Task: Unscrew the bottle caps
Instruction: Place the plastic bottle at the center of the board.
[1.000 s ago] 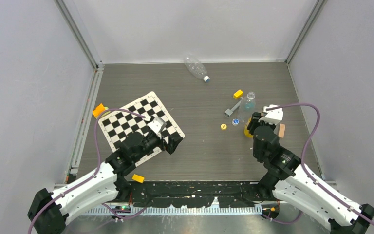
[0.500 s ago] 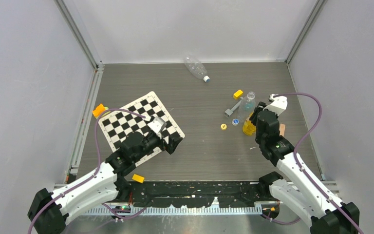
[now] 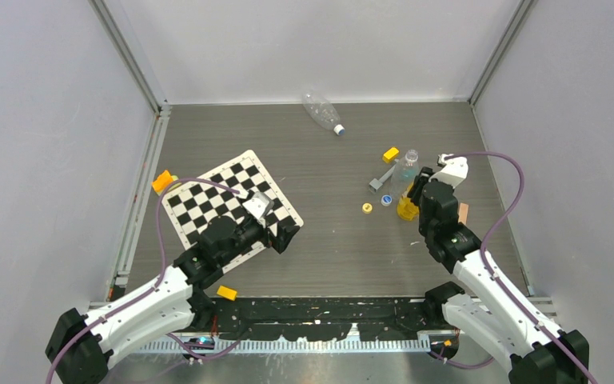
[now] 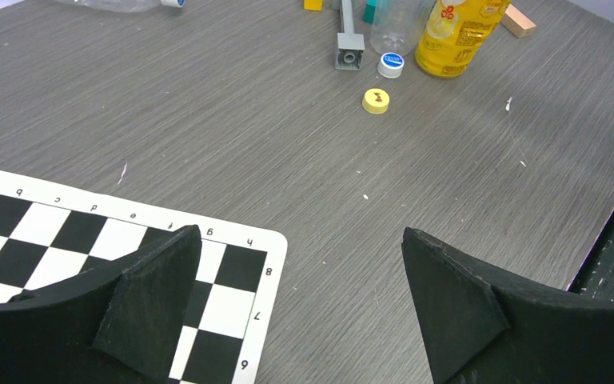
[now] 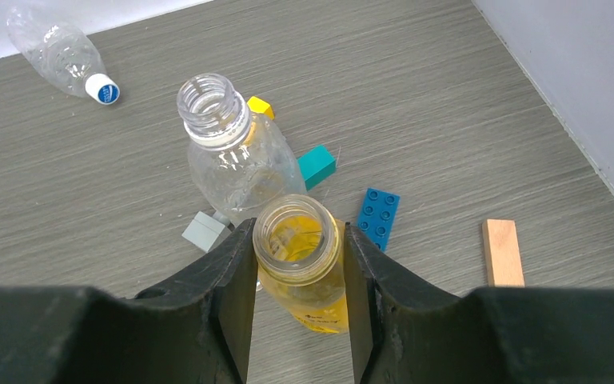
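Note:
My right gripper is shut on the neck of the upright yellow bottle, whose mouth has no cap on it. Just behind it stands a clear bottle, also uncapped. A yellow cap and a white-blue cap lie loose on the table to their left. At the back, another clear bottle lies on its side with its white cap on. My left gripper hangs open over the corner of the checkerboard, holding nothing.
Around the bottles lie a grey block, a yellow block, a teal block, a blue brick and a wooden block. Two more yellow blocks sit at the left. Walls enclose the table.
The right arm has shifted its wrist toward the back, still holding the yellow bottle. The left arm has not moved.

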Controlling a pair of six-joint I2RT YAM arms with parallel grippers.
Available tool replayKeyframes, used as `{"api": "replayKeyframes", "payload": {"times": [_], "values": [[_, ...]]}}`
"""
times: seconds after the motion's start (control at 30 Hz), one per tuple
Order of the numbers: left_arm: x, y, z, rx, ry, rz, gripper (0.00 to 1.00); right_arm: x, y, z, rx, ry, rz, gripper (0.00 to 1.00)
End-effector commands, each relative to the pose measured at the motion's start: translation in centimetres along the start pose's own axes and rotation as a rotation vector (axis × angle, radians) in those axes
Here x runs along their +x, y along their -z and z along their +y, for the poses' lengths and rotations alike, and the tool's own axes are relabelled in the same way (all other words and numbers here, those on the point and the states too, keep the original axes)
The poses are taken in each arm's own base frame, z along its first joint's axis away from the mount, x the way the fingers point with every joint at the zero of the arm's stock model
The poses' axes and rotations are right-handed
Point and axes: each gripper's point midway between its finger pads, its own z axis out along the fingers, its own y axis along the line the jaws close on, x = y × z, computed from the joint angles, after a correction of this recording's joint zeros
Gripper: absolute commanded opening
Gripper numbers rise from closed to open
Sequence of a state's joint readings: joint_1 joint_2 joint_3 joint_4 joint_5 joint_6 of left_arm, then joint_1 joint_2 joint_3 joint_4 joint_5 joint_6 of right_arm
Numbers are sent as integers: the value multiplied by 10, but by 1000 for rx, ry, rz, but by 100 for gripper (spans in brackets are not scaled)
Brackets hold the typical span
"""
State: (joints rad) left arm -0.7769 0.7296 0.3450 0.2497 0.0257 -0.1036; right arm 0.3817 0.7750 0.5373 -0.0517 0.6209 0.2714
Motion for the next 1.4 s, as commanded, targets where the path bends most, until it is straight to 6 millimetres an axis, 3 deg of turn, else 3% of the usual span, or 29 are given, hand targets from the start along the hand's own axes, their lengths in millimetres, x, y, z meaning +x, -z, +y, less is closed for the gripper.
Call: {"api": "replayKeyframes", "payload": {"times": [0.0,0.27,0.8,0.93,1.1,1.23,1.27,1.33,1.37], "values": [[-5,-2,1,-10,11,-25,100,-1,-1,2,-7,36,21,40],[-4,-2,2,-15,11,-20,100,-7,1,4,-15,9,14,56],[-6,-4,3,-17,-4,-21,100,-26,15,6,-50,-8,15,69],[-9,-5,3,-17,-6,-29,100,-40,25,11,-93,-11,17,70],[-12,-4,10,-58,1,-36,100,-78,50,17,-170,-23,-9,71],[-11,-3,16,-94,16,-52,100,-117,71,47,-340,-67,-47,69],[-11,-2,18,-108,24,-59,100,-128,74,65,-418,-65,-34,68],[-9,-1,24,-144,40,-69,100,-135,71,96,-520,-54,18,67],[-9,0,27,-163,45,-71,100,-122,58,114,-545,-30,91,67]]}}
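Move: The opened yellow bottle is upright between the right fingers at its neck, its middle straight below that hand by about 9 cm. The opened clear bottle stands roughly 6 cm ahead and 3 cm left of the hand; down on the table, the white-blue cap lies about 4 cm ahead and 6 cm left, the yellow cap 1 cm ahead and 12 cm left. From the left hand the yellow bottle is some 10 cm ahead and 33 cm to the right. The yellow bottle's neck is let go as the right fingers open partway beside it, the hand sinking and easing back by only about a centimetre meanwhile. Then the right hand lifts away from the bottle, speeding up to some 12 cm higher, drawing slightly back and leftward and turning about 15 degrees counter-clockwise. ##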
